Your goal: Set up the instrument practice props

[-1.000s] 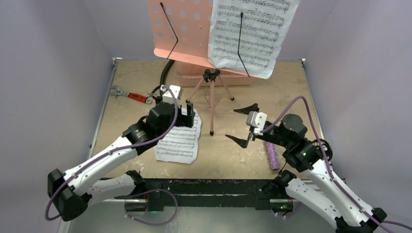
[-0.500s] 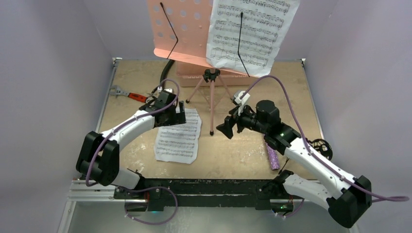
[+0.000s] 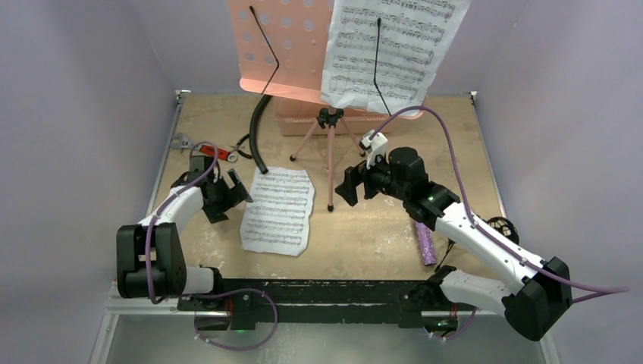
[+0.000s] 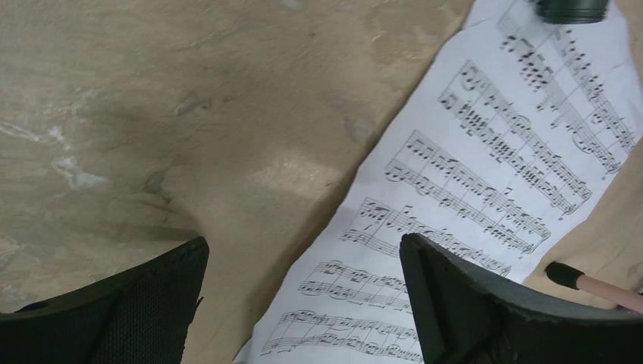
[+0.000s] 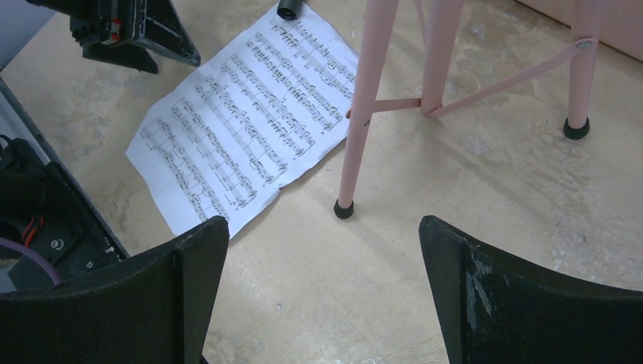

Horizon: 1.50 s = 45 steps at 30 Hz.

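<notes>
The pink perforated music stand [image 3: 288,45] rises at the back on tripod legs [image 3: 330,155], with one white sheet-music page [image 3: 390,49] on its right half. A second page [image 3: 279,211] lies flat on the table. My left gripper [image 3: 226,196] hovers open just left of that page; in the left wrist view one finger [image 4: 470,303] is over the page [image 4: 485,167], and the gripper [image 4: 303,243] holds nothing. My right gripper [image 3: 350,188] is open and empty near the stand's front leg [image 5: 364,106]; its wrist view [image 5: 324,224] shows bare table between the fingers. The purple microphone [image 3: 425,244] lies at the right.
A red-handled wrench [image 3: 216,152] lies at the left edge. A black hose [image 3: 258,133] curves down behind the flat page. A pink box [image 3: 303,121] sits behind the tripod. A small black object [image 3: 499,226] rests by the right wall. Purple walls close in three sides.
My left gripper has drawn back leftward off the flat page to its left edge. My right arm has turned and come lower near the stand's front leg.
</notes>
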Motion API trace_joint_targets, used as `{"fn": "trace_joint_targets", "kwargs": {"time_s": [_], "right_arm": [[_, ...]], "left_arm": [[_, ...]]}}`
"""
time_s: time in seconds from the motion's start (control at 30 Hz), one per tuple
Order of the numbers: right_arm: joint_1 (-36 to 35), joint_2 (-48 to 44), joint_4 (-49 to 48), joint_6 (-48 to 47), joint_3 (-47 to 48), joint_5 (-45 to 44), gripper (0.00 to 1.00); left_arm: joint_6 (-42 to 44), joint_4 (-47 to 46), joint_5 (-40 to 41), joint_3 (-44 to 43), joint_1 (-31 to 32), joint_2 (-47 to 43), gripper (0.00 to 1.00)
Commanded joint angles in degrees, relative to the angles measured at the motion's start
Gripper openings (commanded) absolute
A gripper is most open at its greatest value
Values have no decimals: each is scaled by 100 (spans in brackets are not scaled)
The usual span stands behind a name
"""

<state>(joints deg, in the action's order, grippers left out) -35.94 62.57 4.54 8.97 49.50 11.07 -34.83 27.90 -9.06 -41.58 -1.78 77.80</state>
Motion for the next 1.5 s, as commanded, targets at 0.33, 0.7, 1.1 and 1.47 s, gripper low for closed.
{"fn": "trace_joint_targets", "kwargs": {"time_s": [0.33,0.7,1.1,1.47], "right_arm": [[17,23,267,98,152,-116,98],[15,99,273,26,148,68,98],[17,80,201,23,188,158,98],[17,-6,175,-13,186,105,98]], "left_arm": [[-338,-1770,-2165,1147,-298,285,84],[-1285,-2920,-2088,1484,628,151,63],[-1916,-4082,-2104,1788,761,112,43],[-1874,-4402,-1984,1849,776,231,18]]}}
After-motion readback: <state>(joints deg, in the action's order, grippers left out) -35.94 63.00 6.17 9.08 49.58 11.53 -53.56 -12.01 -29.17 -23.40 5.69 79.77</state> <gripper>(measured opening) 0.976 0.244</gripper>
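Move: Just to the right of the left hand lies the loose sheet music: its left edge is about 3 cm off, its middle roughly 13 cm right, 2 cm back and 3 cm below. The hose's near end rests on its top edge, some 10 cm ahead and 9 cm right. The stand's near foot is about 29 cm right, level with the hand. The sheet's middle lies around 20 cm left of the right hand, 3 cm back and well below. Sweeping low to the right over the table, the left hand meets the sheet's left edge and pushes it along towards the stand, about 10 cm of travel in all. The wrist rolls some 25 degrees, so the fingertips point more to the right. The fingers close steadily from wide open to about a quarter, bringing the edge between the tips, and the hand all but stops for the last part. ##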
